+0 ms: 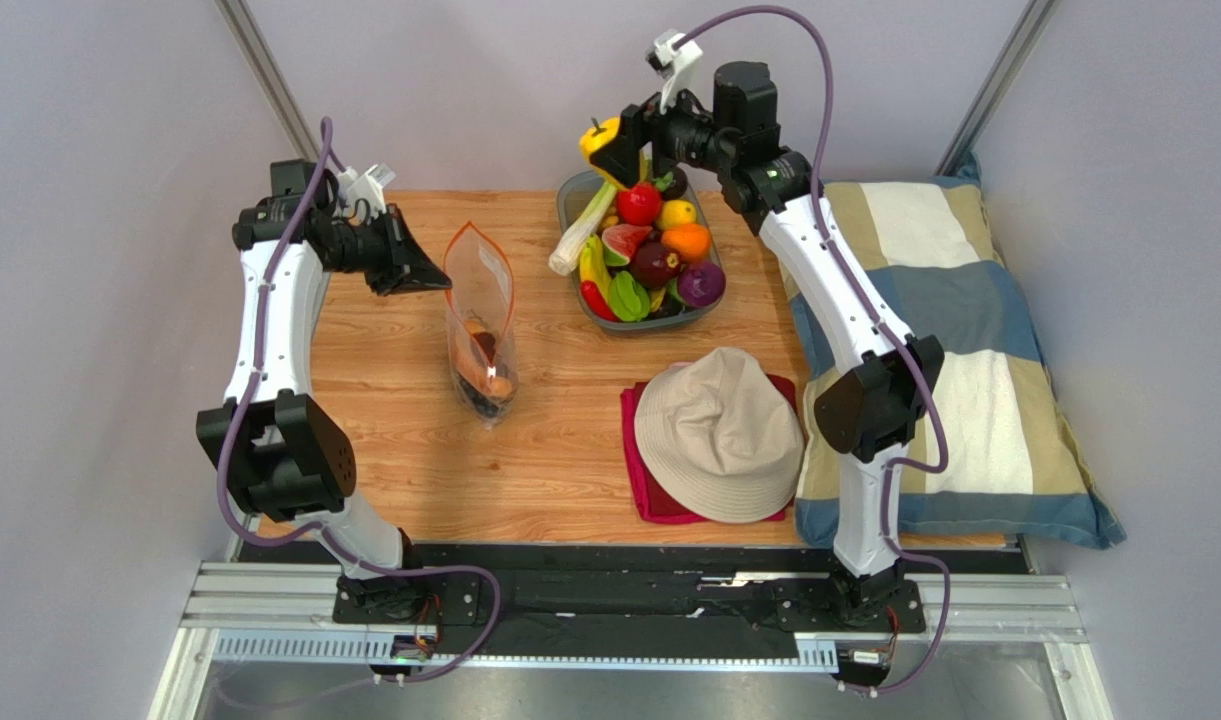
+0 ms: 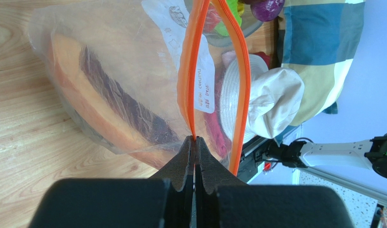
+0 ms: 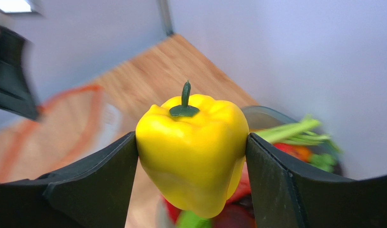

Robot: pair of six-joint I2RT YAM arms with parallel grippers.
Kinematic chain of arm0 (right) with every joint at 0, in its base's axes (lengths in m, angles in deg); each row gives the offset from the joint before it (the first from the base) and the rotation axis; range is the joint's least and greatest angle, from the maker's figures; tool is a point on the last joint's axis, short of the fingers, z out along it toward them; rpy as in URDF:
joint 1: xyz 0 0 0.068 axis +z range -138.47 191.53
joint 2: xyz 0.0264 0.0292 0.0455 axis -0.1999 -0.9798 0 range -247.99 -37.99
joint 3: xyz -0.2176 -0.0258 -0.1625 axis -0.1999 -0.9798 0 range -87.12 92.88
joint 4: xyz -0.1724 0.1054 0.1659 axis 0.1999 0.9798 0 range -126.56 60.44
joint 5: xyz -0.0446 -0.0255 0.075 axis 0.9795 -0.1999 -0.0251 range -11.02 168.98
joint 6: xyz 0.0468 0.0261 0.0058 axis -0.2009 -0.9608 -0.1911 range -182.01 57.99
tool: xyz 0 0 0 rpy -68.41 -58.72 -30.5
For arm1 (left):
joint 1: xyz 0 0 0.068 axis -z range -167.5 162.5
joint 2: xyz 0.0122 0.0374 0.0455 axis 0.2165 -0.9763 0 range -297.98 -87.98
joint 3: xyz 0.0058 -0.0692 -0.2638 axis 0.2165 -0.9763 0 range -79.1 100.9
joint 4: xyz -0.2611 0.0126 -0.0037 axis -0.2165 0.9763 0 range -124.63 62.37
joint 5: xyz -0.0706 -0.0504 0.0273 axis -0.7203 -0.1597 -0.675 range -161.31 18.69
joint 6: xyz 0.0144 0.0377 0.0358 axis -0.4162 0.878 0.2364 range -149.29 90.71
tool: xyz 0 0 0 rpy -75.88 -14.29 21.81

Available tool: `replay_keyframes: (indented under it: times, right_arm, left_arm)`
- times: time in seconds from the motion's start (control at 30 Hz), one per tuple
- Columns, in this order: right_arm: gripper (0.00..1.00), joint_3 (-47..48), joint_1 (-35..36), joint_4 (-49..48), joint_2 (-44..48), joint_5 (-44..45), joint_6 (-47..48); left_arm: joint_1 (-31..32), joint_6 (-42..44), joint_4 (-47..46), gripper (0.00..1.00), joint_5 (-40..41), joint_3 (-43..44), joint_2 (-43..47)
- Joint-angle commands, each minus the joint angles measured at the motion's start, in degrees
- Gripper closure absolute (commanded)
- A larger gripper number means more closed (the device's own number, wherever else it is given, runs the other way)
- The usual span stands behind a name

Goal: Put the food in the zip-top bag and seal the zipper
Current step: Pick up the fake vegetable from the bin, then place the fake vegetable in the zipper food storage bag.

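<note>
The clear zip-top bag (image 1: 481, 342) stands on the wooden table with its mouth up and spread open. Orange and dark purple food (image 2: 102, 111) lies inside it. My left gripper (image 1: 424, 273) is shut on one side of the orange zipper (image 2: 187, 76), pinching it at the fingertips (image 2: 196, 139). The zipper's other side (image 2: 243, 85) bows away, so the mouth gapes. My right gripper (image 1: 613, 150) is shut on a yellow pepper (image 3: 193, 152) and holds it in the air over the far left of the grey bowl (image 1: 570, 192), which is full of food (image 1: 654, 248).
A beige hat (image 1: 718, 432) lies on a red cloth (image 1: 640, 498) at the front middle. A striped pillow (image 1: 954, 360) covers the table's right side. Grey walls close in on the left, back and right.
</note>
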Motion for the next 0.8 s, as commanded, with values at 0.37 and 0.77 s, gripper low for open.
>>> replay_keyframes:
  times: [0.37,0.77]
  right_arm:
    - [0.82,-11.6,15.4,-7.9,6.4,-4.5,-42.4]
    - [0.82,-6.6,19.8,-5.4,-3.3,9.2,-41.0]
  left_arm:
    - [0.1,-4.6,-6.0,1.0,-5.1,-3.2,1.5]
    - [0.2,-5.3,-7.0,1.0,-5.4,-3.9,2.3]
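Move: Take the yellow pepper, already pinched in the right gripper, to the bag's open mouth, about 18 cm to that hand's left, 11 cm back and 12 cm below. The bin it came from lies roughly 7 cm ahead, 5 cm right and 28 cm below; the celery on the bin's left side is some 8 cm ahead, 4 cm left and 24 cm down. From the left gripper, holding the zipper edge, the mouth's middle is about 4 cm right, level fore and aft, 2 cm lower. Swing the right gripper left and back, about 17 cm left and 15 cm back, away from above the bin to just over the bag's mouth; rise slightly at first, then sink some 9 cm, easing a touch forward at the end. Roll the wrist about 45 degrees so the fingers point more left and down, keeping hold of the pepper. Keep the left fingers shut on the zipper edge. ##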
